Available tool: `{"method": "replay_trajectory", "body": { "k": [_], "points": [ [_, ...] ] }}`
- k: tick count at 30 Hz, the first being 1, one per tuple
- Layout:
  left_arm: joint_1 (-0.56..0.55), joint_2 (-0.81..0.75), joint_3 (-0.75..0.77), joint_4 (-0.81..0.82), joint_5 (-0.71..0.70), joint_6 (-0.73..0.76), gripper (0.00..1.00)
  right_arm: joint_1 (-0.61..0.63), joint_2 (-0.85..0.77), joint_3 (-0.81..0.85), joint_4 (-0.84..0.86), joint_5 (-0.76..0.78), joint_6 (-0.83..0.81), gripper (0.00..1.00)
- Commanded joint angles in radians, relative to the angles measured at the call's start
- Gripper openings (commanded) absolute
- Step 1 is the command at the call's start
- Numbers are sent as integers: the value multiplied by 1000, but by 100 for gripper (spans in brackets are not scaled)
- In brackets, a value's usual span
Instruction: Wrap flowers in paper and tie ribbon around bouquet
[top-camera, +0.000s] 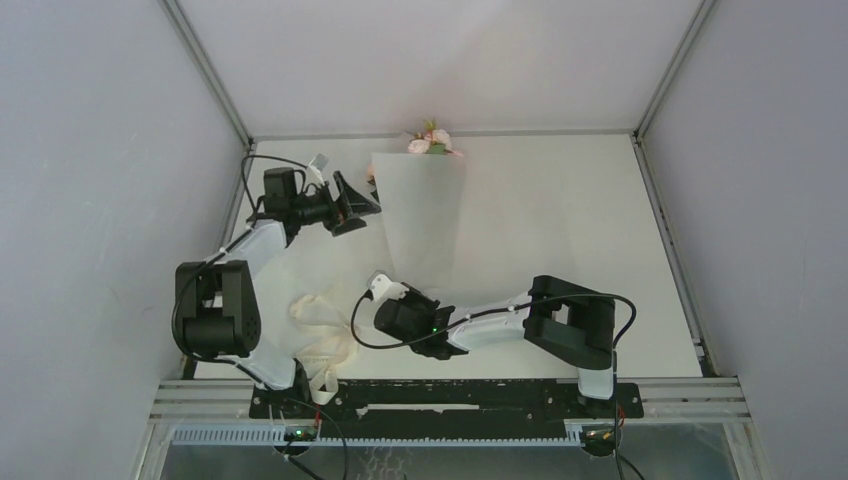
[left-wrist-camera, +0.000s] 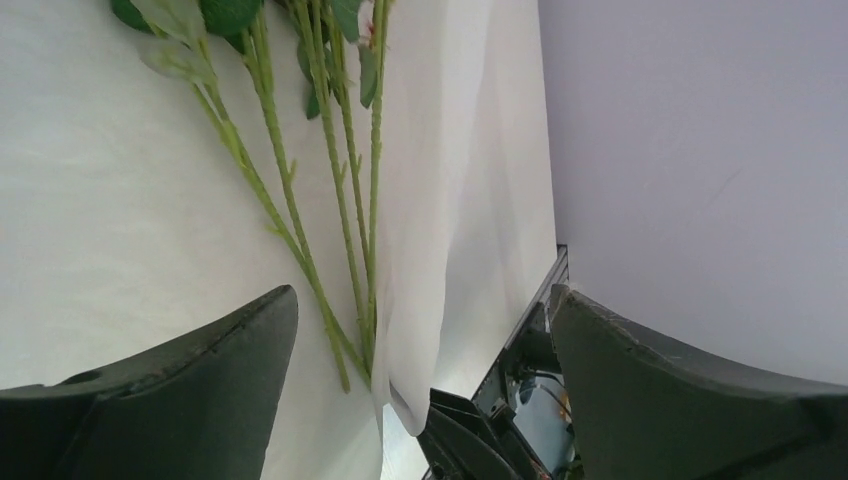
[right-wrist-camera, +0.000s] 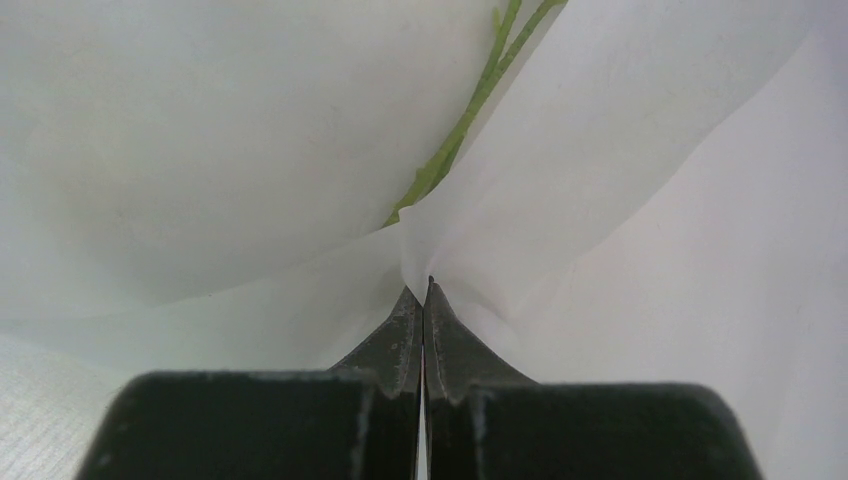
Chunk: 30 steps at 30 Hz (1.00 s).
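Note:
The off-white paper (top-camera: 420, 215) lies folded over the flowers, whose pink blooms (top-camera: 432, 142) stick out at its far end. In the left wrist view the green stems (left-wrist-camera: 290, 200) lie on the sheet beside a raised fold of paper (left-wrist-camera: 440, 200). My left gripper (top-camera: 365, 205) stands open at the paper's left edge, its fingers (left-wrist-camera: 180, 400) wide apart and holding nothing. My right gripper (top-camera: 412, 298) is shut on the paper's near end (right-wrist-camera: 425, 290), with a stem (right-wrist-camera: 460, 140) just beyond it. The cream ribbon (top-camera: 320, 325) lies heaped near the left arm's base.
Grey walls close in the table on three sides, with metal frame posts at the back corners. A black rail (top-camera: 450, 400) carrying both arm bases runs along the near edge. The right arm's dark gripper (left-wrist-camera: 470, 440) shows low in the left wrist view.

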<state>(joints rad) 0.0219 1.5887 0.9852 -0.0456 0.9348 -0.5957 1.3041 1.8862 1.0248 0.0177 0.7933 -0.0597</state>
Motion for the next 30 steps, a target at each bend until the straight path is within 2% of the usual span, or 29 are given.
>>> {"method": "replay_trajectory", "body": {
  "k": [1,6,9,11,12,14,15,16,18,19,21,23,26,30],
  "points": [
    [-58,-13,-60,69,-19,-14,100,12,7,46,29,-9,-19,0],
    [-149,43,-24,-6,-49,47,98,13,5,47,24,-13,-19,0],
    [-206,66,17,-12,-62,67,87,13,3,47,21,-13,-24,0],
    [-211,82,37,-13,-66,67,66,14,-1,47,17,-8,-31,0],
    [-209,89,45,-19,-58,69,53,15,-5,48,14,-8,-34,0],
    [-204,97,55,-49,-51,92,19,19,-12,47,4,-12,-42,0],
    [-202,98,56,-65,-55,110,7,22,-15,47,0,-20,-47,0],
    [-198,100,59,-84,-62,130,1,24,-19,47,-4,-29,-54,0],
    [-189,117,82,-178,-114,189,0,30,-40,57,-55,-96,-67,3],
    [-180,136,102,-228,-143,224,0,31,-55,74,-111,-137,-60,10],
    [-155,181,125,-292,-201,271,0,33,-107,110,-228,-238,-42,31],
    [-137,224,125,-311,-228,298,0,35,-179,115,-312,-328,-27,43],
    [-135,270,111,-309,-242,325,0,28,-294,115,-408,-486,-10,52],
    [-132,305,117,-308,-267,348,0,-41,-407,96,-421,-758,38,54]
  ]
}}
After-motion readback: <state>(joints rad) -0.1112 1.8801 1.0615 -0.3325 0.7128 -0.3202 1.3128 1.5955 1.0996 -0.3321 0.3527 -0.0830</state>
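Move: Standing up off the table, the free edge of the paper flap lies about 4 cm back, 7 cm to the right and 5 cm below the open left hand. The flower heads are roughly 26 cm ahead of that hand, 11 cm right and 12 cm below; the ribbon is some 21 cm back, 5 cm left and 16 cm below. From the right hand, still pinching the flap's near end, the raised edge is about 10 cm ahead, straight, and 6 cm higher; the stem ends are 4 cm ahead, 1 cm right and 2 cm below. Swinging right, down and back about 9 cm, the open left hand reaches the standing paper edge and shuts on it, then draws it down another 8 cm and some 5 cm left, fingers tipping downward. The right hand keeps its pinch on the near end until the left has closed, then opens about halfway and backs off up and back, some 9 cm, turning counter-clockwise and tipping down. ##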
